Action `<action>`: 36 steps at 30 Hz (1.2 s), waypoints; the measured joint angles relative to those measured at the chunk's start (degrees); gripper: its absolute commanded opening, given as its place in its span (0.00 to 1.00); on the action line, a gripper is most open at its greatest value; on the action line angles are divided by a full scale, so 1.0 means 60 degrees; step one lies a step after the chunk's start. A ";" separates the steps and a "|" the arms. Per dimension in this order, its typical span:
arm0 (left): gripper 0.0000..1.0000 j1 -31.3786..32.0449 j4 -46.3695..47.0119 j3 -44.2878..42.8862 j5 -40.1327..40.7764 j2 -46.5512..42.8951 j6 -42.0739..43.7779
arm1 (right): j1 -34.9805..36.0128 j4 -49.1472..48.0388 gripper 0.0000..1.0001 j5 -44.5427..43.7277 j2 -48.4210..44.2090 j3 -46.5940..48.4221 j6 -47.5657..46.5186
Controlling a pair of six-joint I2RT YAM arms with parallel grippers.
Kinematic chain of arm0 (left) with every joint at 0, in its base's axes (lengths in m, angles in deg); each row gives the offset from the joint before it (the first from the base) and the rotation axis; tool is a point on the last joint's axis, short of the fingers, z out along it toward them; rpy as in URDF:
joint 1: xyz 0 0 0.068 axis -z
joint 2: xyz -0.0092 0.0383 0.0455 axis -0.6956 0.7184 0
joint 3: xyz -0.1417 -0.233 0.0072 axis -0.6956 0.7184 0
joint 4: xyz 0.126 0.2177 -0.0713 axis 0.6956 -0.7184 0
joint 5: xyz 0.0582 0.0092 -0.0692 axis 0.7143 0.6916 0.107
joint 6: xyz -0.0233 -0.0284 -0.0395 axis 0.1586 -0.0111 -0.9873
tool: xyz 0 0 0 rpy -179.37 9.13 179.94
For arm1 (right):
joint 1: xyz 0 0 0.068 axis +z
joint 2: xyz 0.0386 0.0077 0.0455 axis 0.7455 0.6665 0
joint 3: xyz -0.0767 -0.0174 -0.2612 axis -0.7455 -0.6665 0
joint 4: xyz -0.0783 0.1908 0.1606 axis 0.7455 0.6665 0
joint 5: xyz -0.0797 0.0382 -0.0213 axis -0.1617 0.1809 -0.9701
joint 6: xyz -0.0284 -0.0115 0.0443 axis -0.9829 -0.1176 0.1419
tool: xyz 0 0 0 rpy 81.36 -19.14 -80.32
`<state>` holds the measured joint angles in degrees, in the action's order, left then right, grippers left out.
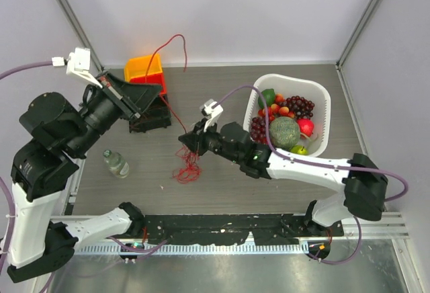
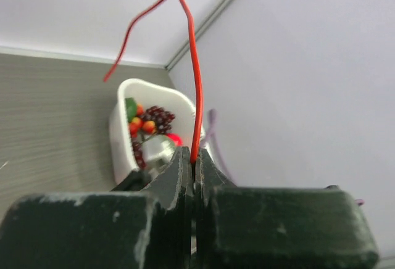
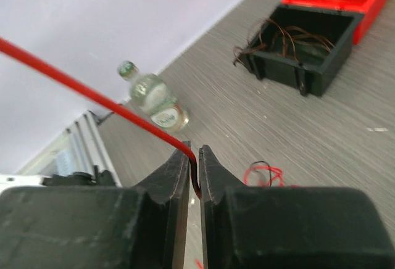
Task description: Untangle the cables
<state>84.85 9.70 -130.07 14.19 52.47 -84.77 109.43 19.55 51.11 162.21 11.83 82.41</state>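
Observation:
The cables are thin red wires. One red cable (image 1: 171, 115) stretches tight between my two grippers, and its free end arcs up over the back wall (image 1: 176, 39). My left gripper (image 1: 158, 93) is raised and shut on this cable (image 2: 196, 84), which rises from between its fingertips (image 2: 192, 158). My right gripper (image 1: 183, 140) is held well above the table with its jaws a little apart, and the cable (image 3: 92, 93) still runs through the narrow gap (image 3: 193, 152). A small tangle of red wire with a dark strand (image 1: 188, 169) lies on the table below it (image 3: 265, 175).
A black box (image 1: 149, 117) holding brown strands (image 3: 290, 37) stands next to orange and red bins (image 1: 146, 70) at the back left. A small bottle (image 1: 115, 163) lies on the left. A white basket (image 1: 322, 105) of fruit sits on the right.

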 measured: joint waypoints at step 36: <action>0.00 -0.0004 0.1727 -0.0987 -0.0080 0.0616 -0.0066 | 0.0018 0.4666 0.70 -0.4022 -0.2728 0.0255 -0.1818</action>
<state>84.83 20.06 -136.00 13.71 56.16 -85.17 109.54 47.55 26.98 145.84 13.36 71.50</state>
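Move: The right gripper still holds the red cable lightly, with the cable pile almost straight beneath it, about 26 cm down and 3 cm back. From this hand, the black box lies some 16 cm ahead and 14 cm left, the bottle about 25 cm left and level with it, and the fruit bin roughly 16 cm ahead and 33 cm right. From the raised left gripper, the pile is about 52 cm below, 1 cm ahead and 5 cm right. Lower the right gripper nearly 20 cm towards the pile with its fingers barely parted, then open them wide and lift back up while drawing right towards the fruit bin, clear of the red cable. Keep the cable pinched in the left gripper: raise it about 18 cm, swinging slightly back and tipping the fingers up, then bring it forward and sink partway again. ##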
